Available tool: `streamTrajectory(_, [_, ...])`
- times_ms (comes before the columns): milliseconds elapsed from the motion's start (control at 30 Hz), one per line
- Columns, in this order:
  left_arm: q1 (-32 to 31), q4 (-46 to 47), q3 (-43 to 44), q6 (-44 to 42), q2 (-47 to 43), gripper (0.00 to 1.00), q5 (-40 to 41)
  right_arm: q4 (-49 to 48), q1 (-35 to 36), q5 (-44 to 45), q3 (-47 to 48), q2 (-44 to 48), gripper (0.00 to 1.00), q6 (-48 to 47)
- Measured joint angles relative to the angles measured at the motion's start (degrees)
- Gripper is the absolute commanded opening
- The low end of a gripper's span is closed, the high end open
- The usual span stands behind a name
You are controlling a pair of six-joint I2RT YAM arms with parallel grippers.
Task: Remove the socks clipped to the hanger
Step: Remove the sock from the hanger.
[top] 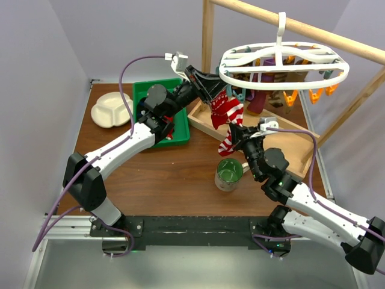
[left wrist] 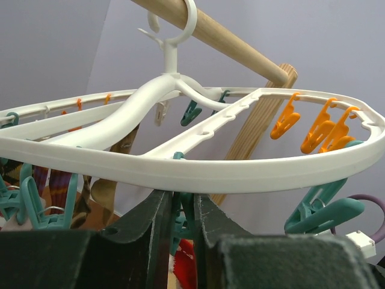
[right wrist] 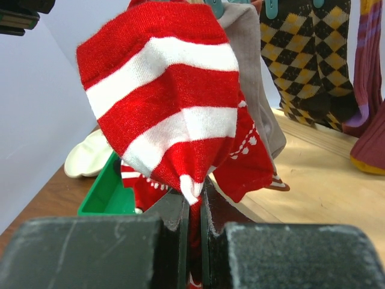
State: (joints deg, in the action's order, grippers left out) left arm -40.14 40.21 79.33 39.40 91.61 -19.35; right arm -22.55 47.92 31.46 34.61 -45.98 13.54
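Observation:
The white oval hanger (top: 281, 36) hangs by its hook from a wooden pole. A red-and-white striped sock (top: 227, 114) hangs from a teal clip on its near left rim. My left gripper (top: 213, 91) is just under the rim (left wrist: 198, 174), shut on that teal clip (left wrist: 178, 226). My right gripper (top: 236, 133) is shut on the middle of the striped sock (right wrist: 162, 96), below the hanger. Brown-cream checkered socks (right wrist: 301, 54), a maroon sock (right wrist: 370, 66) and a grey sock (right wrist: 255, 90) hang behind it. Orange clips (left wrist: 325, 129) hang empty.
A green bin (top: 157, 90) with red fabric in it and a white divided plate (top: 111, 111) are at the back left. A wooden tray (top: 295, 147) lies under the hanger. A green mug (top: 228, 174) stands by my right arm. The wooden frame post (top: 207, 30) is behind.

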Motion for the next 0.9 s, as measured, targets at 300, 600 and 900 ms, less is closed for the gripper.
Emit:
streamTrajectory(300, [0.0,-0.2,-0.4,-0.4,0.0,0.63,-0.6,0.8,0.0,-0.1,0.0,0.0,0.00,0.4])
streamTrajectory(600, [-0.1,-0.7,-5.3,-1.0,-3.2,0.70,-1.5,0.9,0.0,-1.1,0.0,-0.7,0.00,0.4])
streamTrajectory(900, [-0.7,-4.0,-12.3,-2.6,-11.3,0.66,0.1,0.9,0.0,-2.9,0.0,-1.6,0.00,0.6])
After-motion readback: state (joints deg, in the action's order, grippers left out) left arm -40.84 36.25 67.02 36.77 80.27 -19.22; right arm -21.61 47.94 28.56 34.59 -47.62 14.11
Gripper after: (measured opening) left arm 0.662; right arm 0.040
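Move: My left fingers still squeeze a teal clip, right at their tips, on the near-left rim of the hanger. A second teal clip hangs about 3 cm back and 5 cm to the right of it; the grey sock hangs some 7 cm ahead, 2 cm right and 11 cm below. The striped sock is already pinched in my right hand, its middle about 1 cm ahead and 1 cm left, some 4 cm back, 2 cm right and 13 cm below my left hand. I open my left fingers wide to let go of the teal clip, sinking about 2 cm clear of the rim, then draw that hand some 4 cm back and 3 cm left, away from the hanger, fingers staying open. My right hand keeps its pinch on the striped sock and eases slightly left and down. ##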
